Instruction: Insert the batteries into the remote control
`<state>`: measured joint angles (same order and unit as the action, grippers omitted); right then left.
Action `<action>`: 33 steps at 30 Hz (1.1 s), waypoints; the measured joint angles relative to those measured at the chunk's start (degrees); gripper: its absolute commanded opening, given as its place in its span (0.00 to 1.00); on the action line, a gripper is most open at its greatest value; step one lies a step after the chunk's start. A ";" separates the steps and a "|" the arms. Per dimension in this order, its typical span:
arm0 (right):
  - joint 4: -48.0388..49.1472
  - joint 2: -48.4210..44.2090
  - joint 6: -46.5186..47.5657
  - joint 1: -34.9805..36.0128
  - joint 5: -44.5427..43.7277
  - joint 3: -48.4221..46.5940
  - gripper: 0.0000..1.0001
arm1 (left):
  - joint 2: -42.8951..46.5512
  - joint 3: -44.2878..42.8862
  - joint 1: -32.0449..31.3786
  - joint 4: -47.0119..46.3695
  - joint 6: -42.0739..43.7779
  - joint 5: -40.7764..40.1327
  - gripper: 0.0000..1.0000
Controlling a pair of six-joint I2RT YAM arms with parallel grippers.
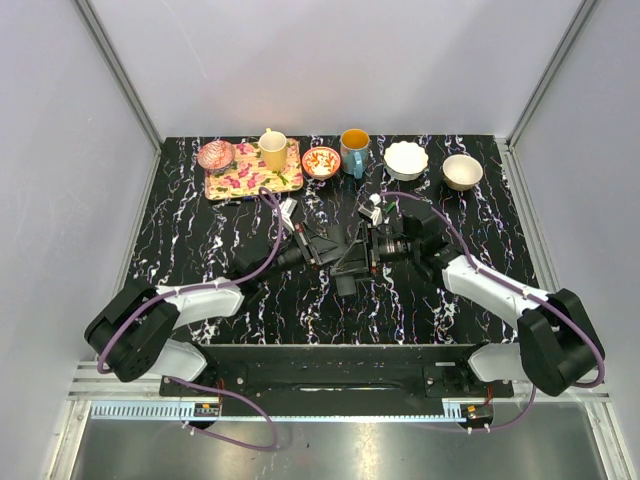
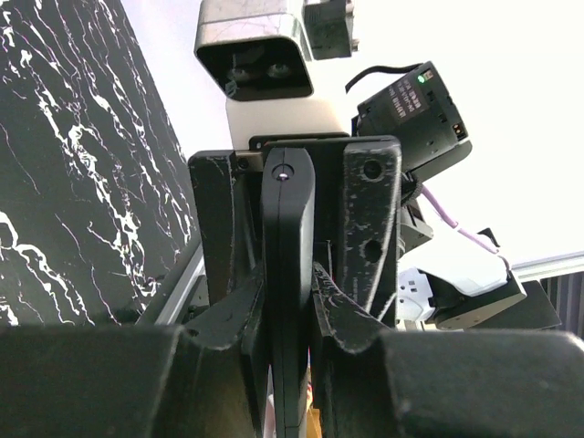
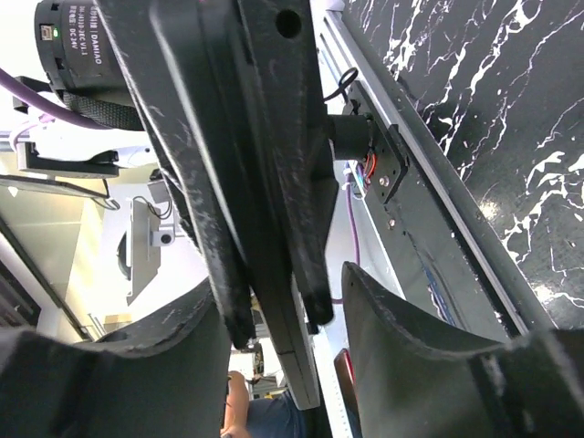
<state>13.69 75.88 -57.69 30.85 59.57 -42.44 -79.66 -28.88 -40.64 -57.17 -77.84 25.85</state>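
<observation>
In the left wrist view the remote control (image 2: 288, 265) stands edge-on, a slim black bar pinched between my left gripper's (image 2: 289, 315) fingers, which are shut on it. Over the middle of the table the two arms meet, the left gripper (image 1: 340, 262) facing the right gripper (image 1: 368, 250). The right gripper (image 3: 283, 310) is open. Its fingers (image 3: 411, 347) straddle the remote control (image 3: 306, 360) and the left gripper's fingertips, with a gap showing on the right side. I cannot make out the batteries in any view.
Along the table's back edge stand a floral tray (image 1: 250, 182) with a pink bowl (image 1: 215, 155) and a yellow cup (image 1: 272, 150), a red patterned bowl (image 1: 321, 162), a teal mug (image 1: 354, 152), a white bowl (image 1: 406, 160) and a beige bowl (image 1: 462, 172).
</observation>
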 measured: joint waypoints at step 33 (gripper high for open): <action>-59.25 4.20 27.36 0.48 -68.06 -30.71 0.00 | 33.14 2.12 16.22 38.62 10.78 -11.50 0.99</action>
<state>-45.56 80.07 -30.33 31.33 -8.49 -73.14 -46.52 -26.76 -24.43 -18.55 -67.07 14.35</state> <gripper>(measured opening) 0.225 0.987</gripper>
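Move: The remote control hangs in mid-air in the left fingers, its middle about 3 cm back and 2 cm right of the left hand at the same height. From the right hand, its open fingers already around the nearer part, it lies about 1 cm ahead and 1 cm left, level with it. Some 18 cm below the right hand, a loose green battery lies about 17 cm ahead and 14 cm right; the white scalloped bowl stands about 35 cm ahead and 22 cm right. The right hand holds nearly still and closes its fingers on the nearer part of the remote control, and only then does the left hand, barely moving until now, open wide, let go and draw off to the left by about 13 cm, with a little forward, turning counter-clockwise. Keeping its grip, the right hand rises a few centimetres off the left fingers, then sweeps forward and right about 12 cm each way towards the green battery's side of the table, dipping below its starting height at the end while the wrist swings the left-pointing fingers some 60 degrees downward and turns clockwise. ##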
